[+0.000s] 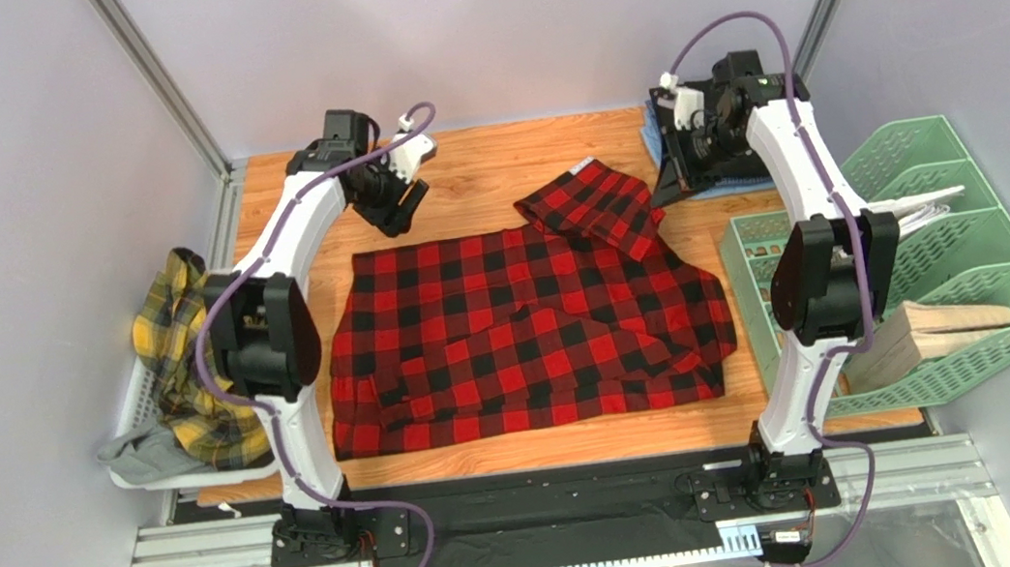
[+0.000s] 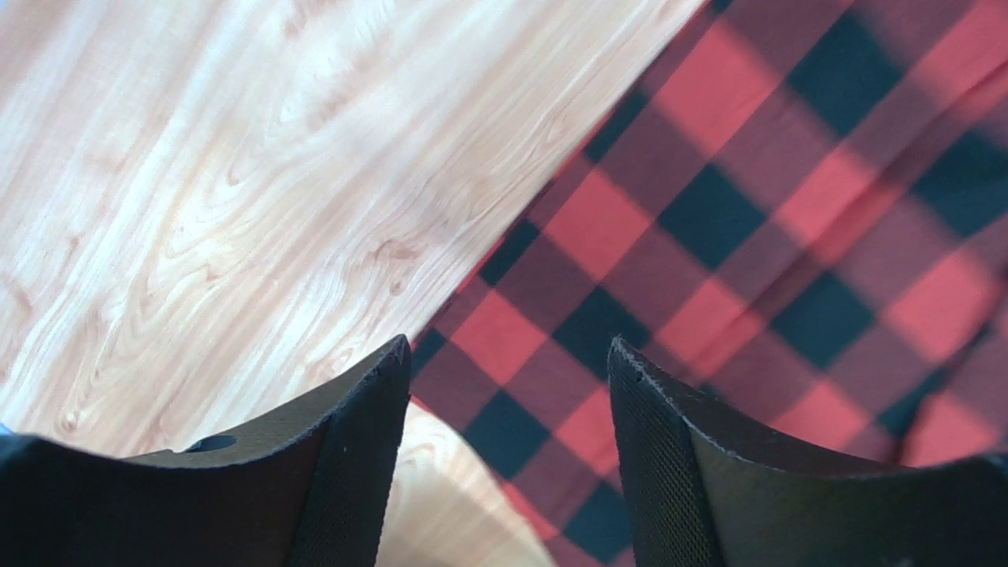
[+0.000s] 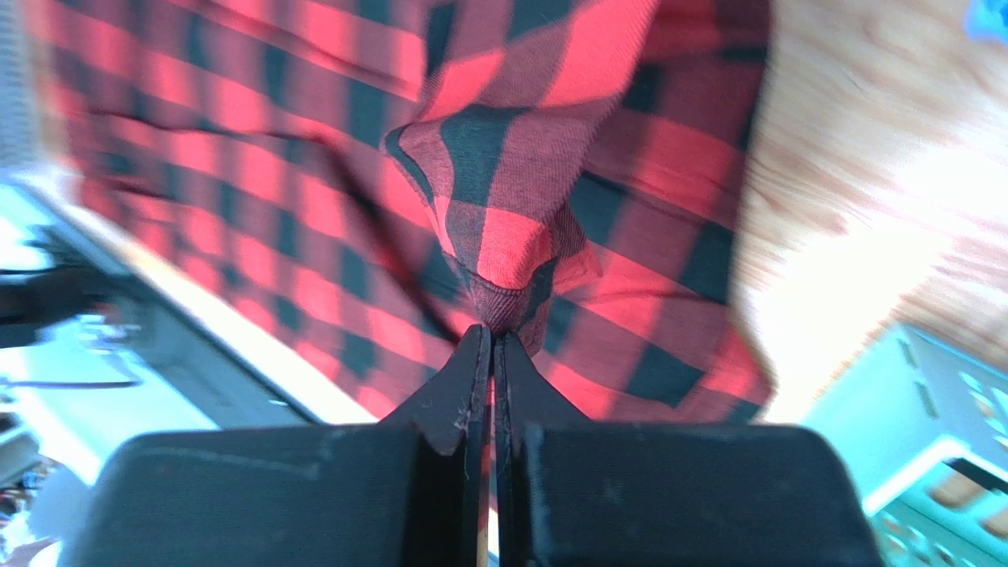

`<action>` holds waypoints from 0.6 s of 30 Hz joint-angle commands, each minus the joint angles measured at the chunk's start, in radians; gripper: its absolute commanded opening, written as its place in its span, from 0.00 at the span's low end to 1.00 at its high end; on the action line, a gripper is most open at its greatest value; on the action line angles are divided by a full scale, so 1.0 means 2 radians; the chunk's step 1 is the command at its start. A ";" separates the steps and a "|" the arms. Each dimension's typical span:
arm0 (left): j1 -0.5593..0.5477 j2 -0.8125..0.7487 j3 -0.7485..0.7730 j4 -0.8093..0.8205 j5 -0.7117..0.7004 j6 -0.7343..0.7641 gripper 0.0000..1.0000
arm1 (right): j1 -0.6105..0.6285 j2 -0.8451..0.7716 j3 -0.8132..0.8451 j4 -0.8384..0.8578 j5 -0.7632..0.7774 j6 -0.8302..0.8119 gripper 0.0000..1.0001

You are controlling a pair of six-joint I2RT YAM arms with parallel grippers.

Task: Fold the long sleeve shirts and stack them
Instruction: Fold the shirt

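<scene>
A red-and-black check long sleeve shirt [image 1: 518, 333] lies spread across the middle of the wooden table. Its far right part [image 1: 596, 206] is lifted and folded back. My right gripper [image 1: 668, 192] is shut on that bunched cloth [image 3: 509, 142], which is pinched between the closed fingertips of the right gripper [image 3: 491, 333]. My left gripper [image 1: 404, 214] hovers over the shirt's far left corner. In the wrist view the left gripper [image 2: 509, 345] is open, with the shirt's edge [image 2: 757, 201] below the gap and nothing gripped. A yellow-and-dark plaid shirt [image 1: 191, 354] lies crumpled at the left.
The plaid shirt sits in a white tray [image 1: 140, 471] off the table's left edge, with a grey cloth [image 1: 137, 446] beside it. Green mesh racks [image 1: 954, 254] holding a wooden block [image 1: 935, 327] stand at the right. A blue object [image 1: 654, 135] lies at the back right.
</scene>
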 commanded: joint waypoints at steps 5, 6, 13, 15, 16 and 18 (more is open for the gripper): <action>0.019 0.097 0.078 -0.074 -0.058 0.158 0.49 | -0.001 -0.054 0.068 0.049 -0.135 0.100 0.00; 0.023 0.114 0.092 -0.078 -0.062 0.161 0.47 | -0.001 -0.060 0.071 0.061 -0.143 0.108 0.00; 0.050 0.175 0.148 -0.127 -0.057 0.193 0.45 | -0.001 -0.091 0.092 0.120 -0.174 0.179 0.00; 0.063 0.184 0.155 -0.131 -0.038 0.187 0.45 | -0.001 -0.097 0.096 0.124 -0.180 0.183 0.00; 0.066 0.185 0.157 -0.133 -0.034 0.187 0.45 | -0.001 -0.103 0.098 0.124 -0.180 0.184 0.00; 0.070 0.190 0.155 -0.133 -0.031 0.190 0.45 | -0.001 -0.111 0.093 0.137 -0.185 0.188 0.00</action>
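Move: The shirt's far left corner, which my left hand goes for, lies about 9 cm to its left, 2 cm ahead and 12 cm below; the shirt's middle is some 19 cm to that hand's right and 15 cm back. My right hand already holds the far sleeve's end off the table. From it the shirt's middle lies roughly 22 cm left, 9 cm back and 14 cm down, the white label 9 cm left and 17 cm ahead, the folded black shirt 17 cm right and 19 cm ahead. I keep the sleeve pinched in my shut right fingers and hoist it about 15 cm, drifting some 5 cm left, while the wrist tilts so the fingers swing up towards the left. Meanwhile my left hand sinks about 10 cm and goes 8 cm left, slightly forward, to just over the shirt's far left corner, fingers turning steeper and closing from two-thirds open to under half. ##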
